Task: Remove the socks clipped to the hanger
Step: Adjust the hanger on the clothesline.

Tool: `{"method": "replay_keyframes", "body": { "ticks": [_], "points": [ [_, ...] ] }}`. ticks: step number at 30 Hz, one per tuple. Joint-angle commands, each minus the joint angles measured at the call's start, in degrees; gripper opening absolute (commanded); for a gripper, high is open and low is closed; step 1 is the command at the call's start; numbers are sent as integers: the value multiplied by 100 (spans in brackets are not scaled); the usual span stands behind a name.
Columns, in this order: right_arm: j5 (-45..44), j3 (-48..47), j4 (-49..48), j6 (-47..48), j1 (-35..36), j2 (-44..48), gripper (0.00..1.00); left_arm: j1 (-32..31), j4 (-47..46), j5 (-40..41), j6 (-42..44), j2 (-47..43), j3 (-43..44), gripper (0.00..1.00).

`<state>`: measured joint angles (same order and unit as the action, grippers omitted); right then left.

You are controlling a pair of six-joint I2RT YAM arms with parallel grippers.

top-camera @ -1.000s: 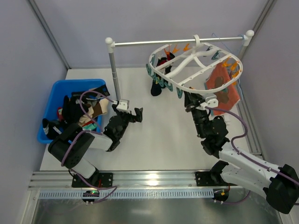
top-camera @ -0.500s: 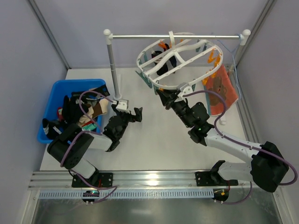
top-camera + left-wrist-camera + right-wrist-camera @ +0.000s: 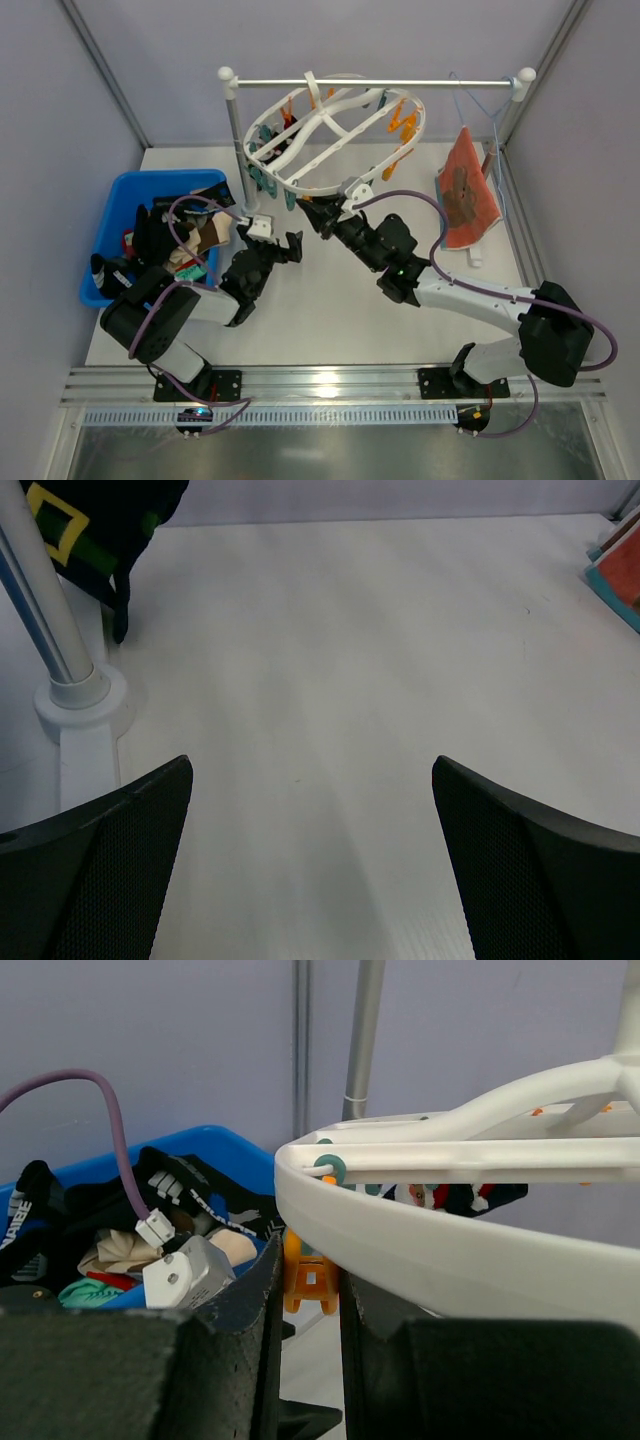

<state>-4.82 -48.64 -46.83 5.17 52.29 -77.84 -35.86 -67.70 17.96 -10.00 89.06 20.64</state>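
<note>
The hanger [image 3: 335,125], a white oval frame with orange and teal clips, hangs tilted from the rail. My right gripper [image 3: 320,214] is at its near lower rim. In the right wrist view the right gripper [image 3: 310,1265] is shut on an orange clip [image 3: 310,1282] under the white rim [image 3: 450,1260]. A dark sock with red and white [image 3: 462,1198] hangs behind that rim. Dark socks [image 3: 283,122] stay clipped at the frame's far left. My left gripper [image 3: 293,243] hovers low over the table, open and empty [image 3: 312,780]. A black sock with a yellow buckle print [image 3: 90,530] hangs near the pole.
A blue bin [image 3: 120,190] with several loose socks [image 3: 165,235] sits at the left. The rail stand's pole [image 3: 236,140] and base [image 3: 80,695] stand beside my left gripper. An orange-red cloth [image 3: 468,192] hangs on a blue wire hanger at the right.
The hanger has slid left along the rail and tilted, with my right gripper moving left on its rim. The left arm has not moved.
</note>
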Motion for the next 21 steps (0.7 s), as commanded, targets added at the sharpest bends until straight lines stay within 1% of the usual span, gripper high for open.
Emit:
{"method": "replay_keyframes", "body": {
  "ticks": [1,5,11,15,21],
  "points": [
    [-255,74,-37,133,44,190,4,26,-446,112,103,-187,-69,99],
    [-634,329,-89,265,35,436,4,26,-481,120,95,-222,-113,100],
    [-1433,768,-151,493,0,901,4,26,-533,94,68,-196,-122,99],
    [-1618,1084,-142,406,-237,1192,4,26,-534,68,60,-169,-113,100],
    [-1662,1217,86,292,-825,1508,4,26,-534,50,51,-108,-87,100]
  ]
}}
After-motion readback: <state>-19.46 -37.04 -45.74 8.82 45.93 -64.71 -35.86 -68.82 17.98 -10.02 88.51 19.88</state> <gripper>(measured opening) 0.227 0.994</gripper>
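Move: The right hand still has an orange clip on the hanger's near rim between its fingertips. The hanger's middle is about 14 cm ahead, 6 cm right and a little above; its hook sits some 17 cm ahead, 2 cm right and 15 cm up. A teal clip hangs roughly 3 cm left, level with the hand, and the dark sock about 19 cm ahead, 4 cm left. From the left hand, the held clip is about 10 cm right, 5 cm back and 21 cm higher. Keeping its pinch on the orange clip, the right hand drags the hanger's near rim to the right by about 11 cm, starting gently and gathering speed, dipping slightly early on and edging forward a little near the end. The wrist swings clockwise some 20 degrees on the way, and the fingers stay shut. ##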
